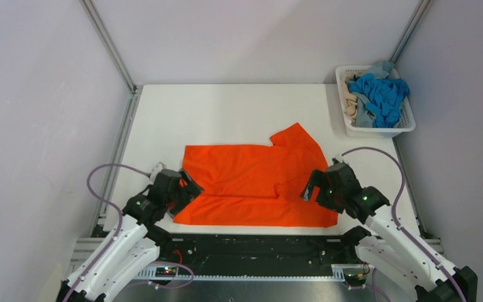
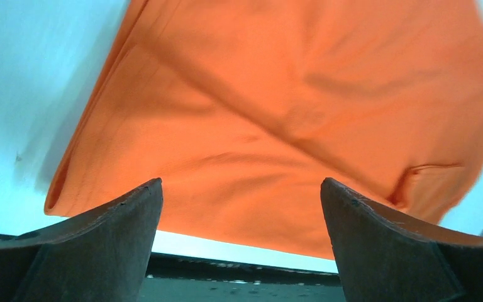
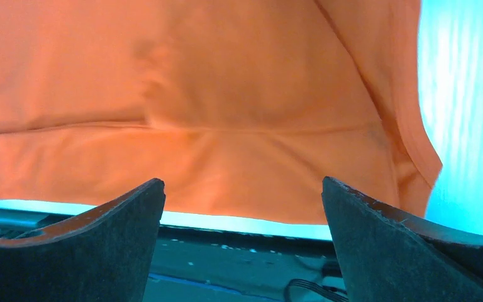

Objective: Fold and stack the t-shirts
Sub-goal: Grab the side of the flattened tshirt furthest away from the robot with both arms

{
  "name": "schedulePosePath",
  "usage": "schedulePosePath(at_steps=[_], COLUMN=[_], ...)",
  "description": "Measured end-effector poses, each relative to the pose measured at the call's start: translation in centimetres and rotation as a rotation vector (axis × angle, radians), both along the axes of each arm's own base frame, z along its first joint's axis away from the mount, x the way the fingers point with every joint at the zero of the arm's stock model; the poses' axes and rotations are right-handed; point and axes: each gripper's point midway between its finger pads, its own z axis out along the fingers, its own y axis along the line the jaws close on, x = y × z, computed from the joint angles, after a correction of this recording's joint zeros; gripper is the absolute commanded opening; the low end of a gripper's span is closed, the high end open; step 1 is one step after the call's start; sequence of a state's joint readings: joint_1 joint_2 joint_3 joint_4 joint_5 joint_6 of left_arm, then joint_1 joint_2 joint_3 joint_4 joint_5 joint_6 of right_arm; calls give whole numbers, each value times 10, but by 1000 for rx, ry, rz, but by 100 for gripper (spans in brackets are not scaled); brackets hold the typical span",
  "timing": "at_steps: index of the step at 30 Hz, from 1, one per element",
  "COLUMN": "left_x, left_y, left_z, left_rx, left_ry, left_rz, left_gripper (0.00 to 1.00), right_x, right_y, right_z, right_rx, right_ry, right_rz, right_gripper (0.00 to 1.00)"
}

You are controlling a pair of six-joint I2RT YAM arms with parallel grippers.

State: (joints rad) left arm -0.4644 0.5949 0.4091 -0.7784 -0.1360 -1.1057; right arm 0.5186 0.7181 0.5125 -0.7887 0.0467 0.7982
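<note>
A bright orange t-shirt [image 1: 251, 182] lies spread flat near the table's front edge, one sleeve pointing to the back right. It fills most of the left wrist view [image 2: 289, 107] and the right wrist view [image 3: 214, 100]. My left gripper [image 1: 185, 192] hovers over the shirt's left end, jaws wide open with nothing between them [image 2: 241, 189]. Over the shirt's right end my right gripper [image 1: 311, 187] is open too, and empty [image 3: 243, 189]. More t-shirts, bright blue [image 1: 380, 97], grey-blue and beige, are heaped in the basket.
A white slotted plastic basket [image 1: 377, 131] stands at the table's back right corner. Metal frame posts rise at the back corners. A black rail [image 1: 258, 242] runs along the front edge between the two arm bases.
</note>
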Motion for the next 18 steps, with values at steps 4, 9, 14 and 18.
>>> schedulePosePath(at_steps=[4,9,14,18], left_x=[33,89,152,203], left_y=[2,31,59,63], left_z=[58,96,76,48], left_rx=[51,169,246,244], left_ry=[-124,-175,-71,14], left_rz=[7,99,112,60], left_gripper=[100,100,100,100], right_x=[34,89,148,182], right_y=[15,20,5,8], right_z=[51,94,93,90], right_rx=[27,36,34,13], right_ry=[-164,-329,-357,-359], right_rz=[63,63,0,21], right_gripper=[99,99,100,99])
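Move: The t-shirt's far left corner lies roughly 21 cm ahead of my left hand, about 2 cm to its left and some 3 cm lower; its near left corner is about 11 cm back and 5 cm left. From my right hand the far sleeve is about 23 cm ahead, 7 cm left and 4 cm down, the near right corner some 11 cm back and 8 cm right, and the basket about 36 cm ahead and 23 cm right. I swing both open hands up and over the shirt to its far side without touching it. My left hand goes about 20 cm forward, drifting left to the far left corner, arching up and already sinking again as its left side rolls up some 15 degrees. My right goes about 18 cm forward towards the far sleeve, climbs 9 cm and stays high, fingers tipping up about 20 degrees. ##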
